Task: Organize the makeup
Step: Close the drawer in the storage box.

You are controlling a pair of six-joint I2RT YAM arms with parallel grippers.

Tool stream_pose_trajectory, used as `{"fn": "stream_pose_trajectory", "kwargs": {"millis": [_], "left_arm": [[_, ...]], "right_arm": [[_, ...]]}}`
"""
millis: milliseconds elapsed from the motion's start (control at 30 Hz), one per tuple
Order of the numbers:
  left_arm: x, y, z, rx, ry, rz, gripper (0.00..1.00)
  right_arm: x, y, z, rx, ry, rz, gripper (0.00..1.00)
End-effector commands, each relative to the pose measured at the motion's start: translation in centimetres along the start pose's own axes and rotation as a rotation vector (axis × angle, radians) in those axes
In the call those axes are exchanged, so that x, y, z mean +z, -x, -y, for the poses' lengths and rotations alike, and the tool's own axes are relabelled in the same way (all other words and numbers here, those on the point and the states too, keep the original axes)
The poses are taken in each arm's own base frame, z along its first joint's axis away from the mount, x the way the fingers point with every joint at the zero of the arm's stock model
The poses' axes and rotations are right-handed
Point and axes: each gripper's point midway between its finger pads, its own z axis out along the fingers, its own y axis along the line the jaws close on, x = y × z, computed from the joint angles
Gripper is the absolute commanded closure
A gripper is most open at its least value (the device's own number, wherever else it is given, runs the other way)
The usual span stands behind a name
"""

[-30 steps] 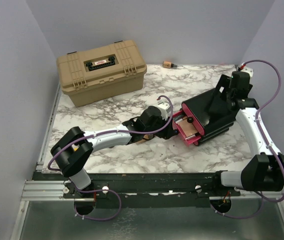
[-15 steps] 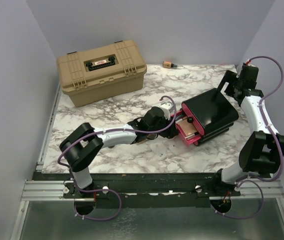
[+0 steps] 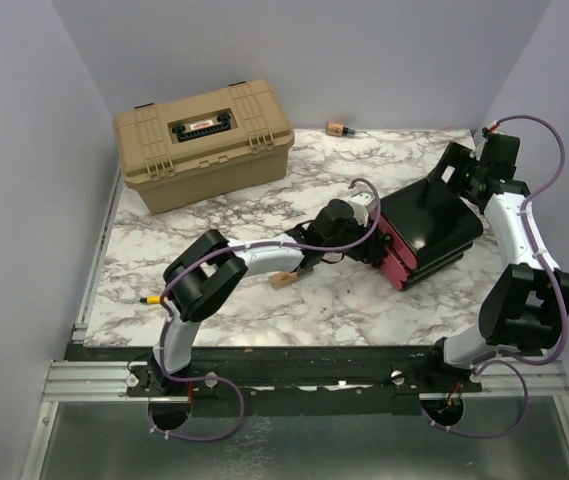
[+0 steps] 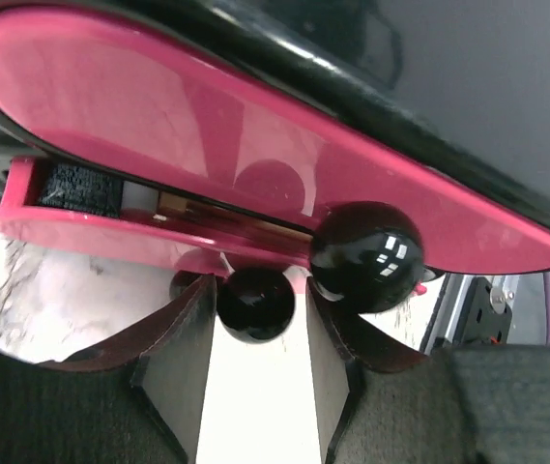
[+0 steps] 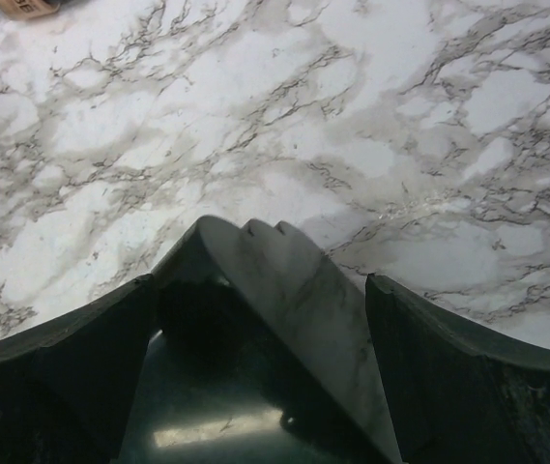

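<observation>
The black box [image 3: 429,215] with pink drawers [image 3: 391,258] sits right of centre. My left gripper [image 3: 364,238] is at its front. In the left wrist view its fingers [image 4: 183,338] hug the small black knob [image 4: 255,303] of the lower drawer [image 4: 110,232], my left gripper [image 4: 260,290] part open around it. That drawer stands a slit ajar with a copper edge of makeup [image 4: 197,208] showing inside. A larger knob [image 4: 366,256] sits on the upper drawer front [image 4: 207,106]. My right gripper [image 3: 459,170] hangs open over the box's back corner [image 5: 284,290].
A small copper makeup piece [image 3: 284,278] lies on the marble under the left arm. A copper lipstick tube [image 3: 337,128] rests at the back edge, also visible as a copper lipstick tube [image 5: 28,8] in the right wrist view. A tan toolbox [image 3: 204,140] stands back left. A yellow pen [image 3: 149,298] lies near left.
My left arm reached further right and the open pink drawer with the compact slid almost fully into the box. The right gripper stayed near the box's rear corner.
</observation>
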Motion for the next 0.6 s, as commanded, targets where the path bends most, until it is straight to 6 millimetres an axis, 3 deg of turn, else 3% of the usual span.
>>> {"fn": "stream_pose_trajectory", "kwargs": {"millis": [0,167,367,433,567], "left_arm": [[3.0,3.0,2.7,0.003,-0.140,0.091,0.57],[5.2,3.8,3.5,-0.036,-0.203,0.107,0.57],[6.9,3.5,4.5,-0.066,-0.277,0.080,0.57],[7.3,3.3,5.1,-0.065,-0.301,0.069,0.56],[6.2,3.6,4.2,-0.061,-0.256,0.103,0.53]], "right_arm": [[-1.1,-1.3,-1.2,0.061,0.058,-0.031,0.06],[-1.0,0.4,-1.4,0.116,0.040,0.006,0.06],[-2.4,4.8,-1.3,0.051,-0.002,0.086,0.06],[-2.9,6.0,-1.7,0.028,0.005,0.083,0.06],[-3.9,7.3,-4.4,-0.027,0.139,0.072,0.07]]}}
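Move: The half-shut middle drawer's knob sits between the left fingertips, about 2 cm to the right of the hand point, roughly 1 cm ahead and level with it. The top drawer knob is about 4 cm to the right, 1 cm ahead and 4 cm higher. The storage box's middle lies some 12 cm right and 5 cm ahead, at about hand height. From the right hand, the middle knob is roughly 16 cm back, 16 cm left and 8 cm below. With its half-open fingertips still straddling the middle drawer's knob and pressing on the drawer, the left hand pushes about 7 cm to the right and slightly forward, into the storage box, slowing at the end and rolling some 10 degrees. The right hand, fingers staying wide open, first hovers by the box's far corner, then rises about 8 cm and drifts slightly forward, away from it. ##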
